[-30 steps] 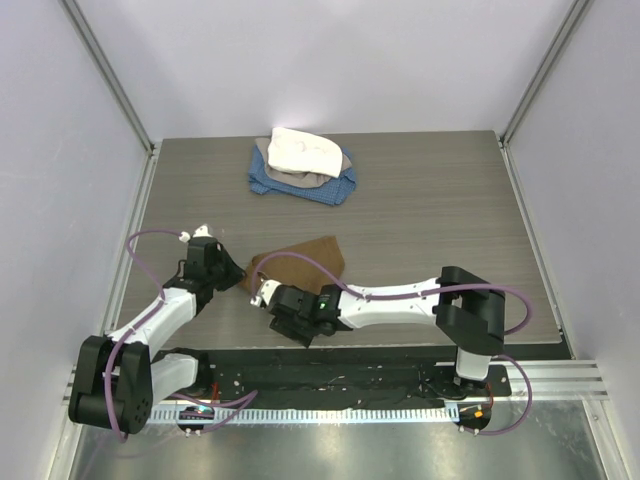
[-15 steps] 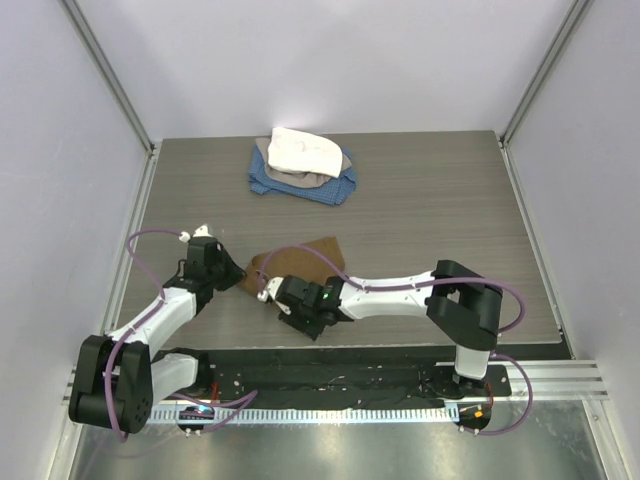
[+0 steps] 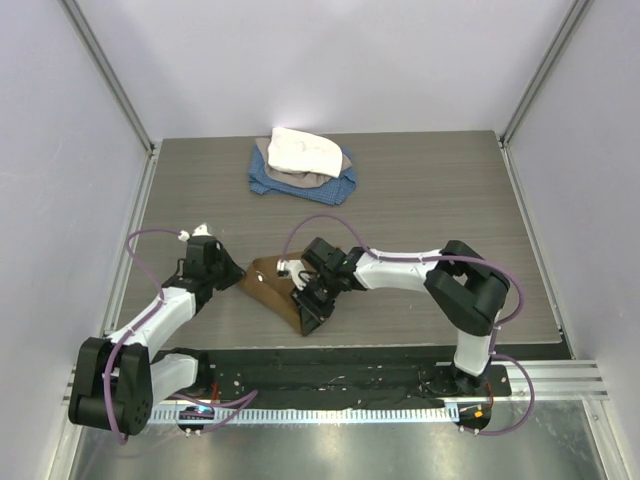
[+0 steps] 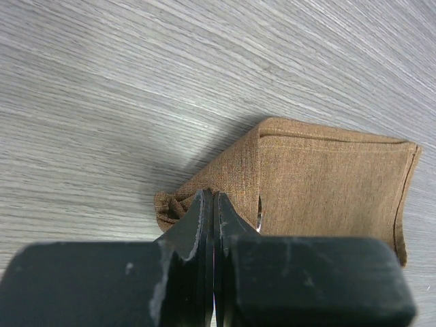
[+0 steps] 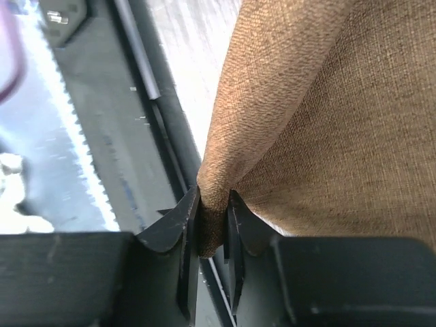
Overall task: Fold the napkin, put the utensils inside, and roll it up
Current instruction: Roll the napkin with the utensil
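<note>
The tan-brown napkin [image 3: 272, 288] lies folded near the table's front edge, between my two grippers. My left gripper [image 3: 238, 274] is shut at its bunched left corner and seems to pinch the cloth [image 4: 327, 184]. My right gripper [image 3: 306, 312] is shut on a thick fold of the napkin [image 5: 340, 122] at its near tip, over the front rail. In the left wrist view a thin shiny sliver [image 4: 259, 216] shows at a fold edge, possibly the spoon. The rest of the spoon is hidden.
A white cloth [image 3: 300, 150] lies on a blue cloth [image 3: 305, 188] at the back middle of the table. The black front rail [image 3: 340, 375] runs just below the napkin's near tip and shows in the right wrist view [image 5: 136, 136].
My right arm turned its gripper nearly in place. Its gripper now holds the napkin's fold at the front edge. The napkin's far flap came toward the front. My left gripper has not moved.
</note>
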`<action>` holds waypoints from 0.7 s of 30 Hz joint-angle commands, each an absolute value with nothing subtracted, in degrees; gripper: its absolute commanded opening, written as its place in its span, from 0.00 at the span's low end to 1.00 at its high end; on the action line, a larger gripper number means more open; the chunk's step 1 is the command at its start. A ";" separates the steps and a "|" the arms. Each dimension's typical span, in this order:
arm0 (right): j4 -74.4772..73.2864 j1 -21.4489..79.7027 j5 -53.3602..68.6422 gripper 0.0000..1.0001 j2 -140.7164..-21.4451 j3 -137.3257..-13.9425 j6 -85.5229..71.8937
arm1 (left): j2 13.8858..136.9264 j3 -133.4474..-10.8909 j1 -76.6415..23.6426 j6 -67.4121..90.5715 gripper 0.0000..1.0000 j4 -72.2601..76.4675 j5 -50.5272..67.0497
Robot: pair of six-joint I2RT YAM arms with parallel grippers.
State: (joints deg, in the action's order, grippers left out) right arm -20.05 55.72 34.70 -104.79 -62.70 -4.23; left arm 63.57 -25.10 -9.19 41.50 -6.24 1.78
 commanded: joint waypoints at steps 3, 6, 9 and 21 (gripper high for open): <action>-12.93 50.54 55.78 0.19 -108.80 -59.42 -7.11 | 64.60 -27.16 -8.61 40.25 0.00 -4.66 1.05; -10.37 48.61 57.21 0.19 -111.00 -58.36 -8.17 | 65.21 -27.07 -8.61 40.25 0.00 -2.73 2.19; -9.49 47.38 56.95 0.20 -111.97 -57.40 -8.17 | 66.35 -27.42 -8.61 40.17 0.00 -2.46 2.29; -19.48 46.41 43.79 0.70 -104.25 -59.50 -6.69 | 66.71 -27.95 -8.61 40.25 0.00 -3.08 2.90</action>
State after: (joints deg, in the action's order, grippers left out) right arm -11.73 46.78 53.32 -109.14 -57.52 -9.74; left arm 66.81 -26.02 -9.15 41.32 -4.99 3.64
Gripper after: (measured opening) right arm 0.612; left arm 0.017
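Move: The right fingers already pinch the near end of the napkin's rolled edge; the napkin's middle lies about 9 cm ahead and 6 cm left, some 2 cm lower. The visible spoon bowl peeks from the fold about 11 cm ahead and 12 cm left, and the table's front edge is roughly 6 cm back, level sideways. From the left hand, shut on the napkin's left corner, the napkin's middle is about 9 cm right and 3 cm back, slightly below. Down by about 2 cm and a little to the left, the right hand lowers its pinched end of the rolled napkin, tilting some 20 degrees so the fingers point more back and left. It then opens wide, letting go of the roll, and starts to rise, by about 1.5 cm. The left fingers stay shut at the napkin's left corner. ##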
